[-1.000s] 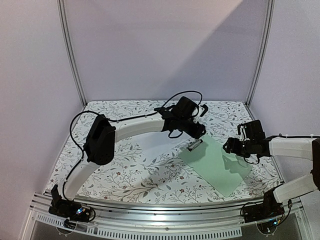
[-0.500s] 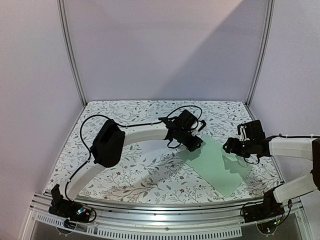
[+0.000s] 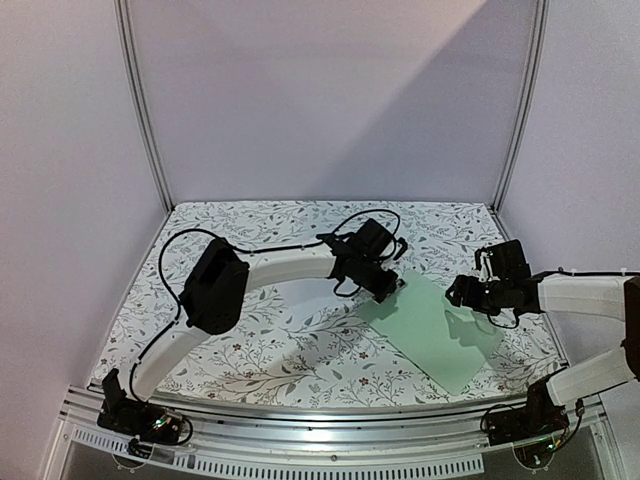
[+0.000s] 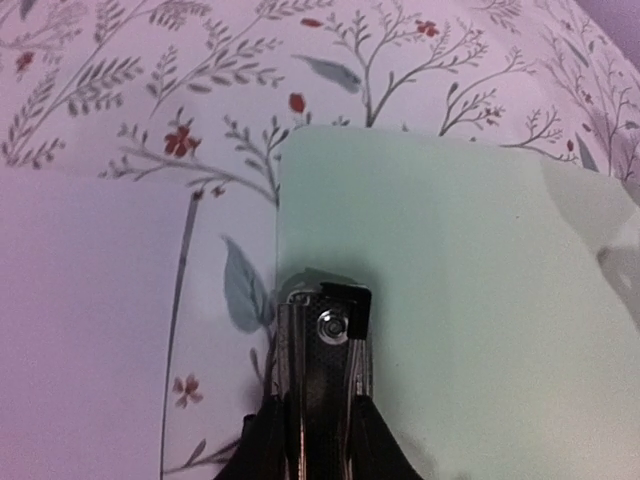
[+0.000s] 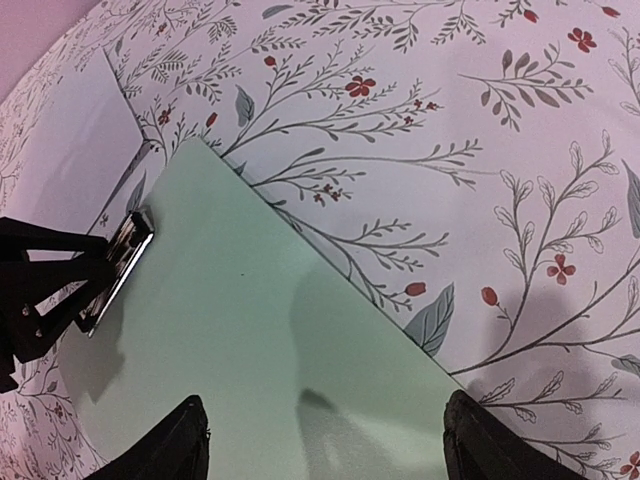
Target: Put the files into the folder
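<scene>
The folder (image 3: 440,335), a pale mint-green board, lies flat on the flowered table at centre right, its dark metal clip (image 4: 325,350) at the short edge nearest the left arm. My left gripper (image 4: 322,420) is down on that clip, with a black finger pressed against each side of it; the top view shows this gripper (image 3: 390,287) at the middle of the folder's far-left short edge. A white sheet of the files (image 4: 80,320) lies flat just left of the folder, partly under the left arm (image 3: 305,297). My right gripper (image 5: 325,430) hovers open above the folder's right half, holding nothing.
The flowered cloth (image 3: 250,350) covers the whole table. Metal frame posts (image 3: 145,110) stand at the back corners against plain walls. The left arm's cable (image 3: 175,250) loops over the left side of the table.
My left gripper came down and slightly nearer onto the folder's clip, and its jaws narrowed around it. The right arm and the folder stayed put.
</scene>
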Available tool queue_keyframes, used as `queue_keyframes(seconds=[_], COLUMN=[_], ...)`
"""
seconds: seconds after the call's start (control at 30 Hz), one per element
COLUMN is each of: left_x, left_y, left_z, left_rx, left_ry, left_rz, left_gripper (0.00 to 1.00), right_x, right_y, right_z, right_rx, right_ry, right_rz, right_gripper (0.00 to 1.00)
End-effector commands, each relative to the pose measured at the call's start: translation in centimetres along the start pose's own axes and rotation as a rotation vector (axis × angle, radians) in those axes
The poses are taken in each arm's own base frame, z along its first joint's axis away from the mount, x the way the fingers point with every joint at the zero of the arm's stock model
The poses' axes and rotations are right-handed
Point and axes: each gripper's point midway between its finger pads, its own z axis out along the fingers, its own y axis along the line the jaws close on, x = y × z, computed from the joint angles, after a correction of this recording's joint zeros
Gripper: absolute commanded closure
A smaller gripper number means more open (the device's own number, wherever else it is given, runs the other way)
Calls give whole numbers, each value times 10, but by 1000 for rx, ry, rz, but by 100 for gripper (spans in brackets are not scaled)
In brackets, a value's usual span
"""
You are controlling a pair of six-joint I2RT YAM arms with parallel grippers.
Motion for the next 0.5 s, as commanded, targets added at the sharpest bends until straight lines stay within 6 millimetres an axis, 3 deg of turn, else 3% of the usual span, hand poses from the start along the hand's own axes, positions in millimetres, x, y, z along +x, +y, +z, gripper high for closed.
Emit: queue_keyframes(seconds=[0.0,0.07,0.1,0.23,0.37,0.47], left_x=[57,72,92,123,163,189], left_y=[24,25,32,36,38,45], left_z=[-29,-49,-58,-99,-129,-153], left_rx=[-107,-117,-153,-181,-189,-232], left_ry=[197,220,251,251,275,281], left_rz=[-132,-172,-187,-265,-350,-420], left_gripper=[82,84,85,89,100,100], right_x=[0,2,2,5,9,10], right_y=[-2,-1,0,5,12,13], right_z=[1,2,2,6,12,15], right_rx=[0,-6,-12,-40,-81,-81], right_ry=[-11,-5,-5,14,46,56], right_rz=[-5,-3,-3,2,15,18], right_gripper=[20,20,20,21,21,22])
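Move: The left hand already pinches the metal clip on the green folder, low at the table; the folder's middle lies about 9 cm back and 9 cm right of it. The open table spot it heads for is some 10 cm back and 17 cm left. The white sheet's middle lies roughly 14 cm left and 4 cm ahead. From the right hand, that open spot is about 32 cm left, 8 cm back and 5 cm below. Still pinching the clip, the left hand drags the green folder about 20 cm left and back, staying low. ##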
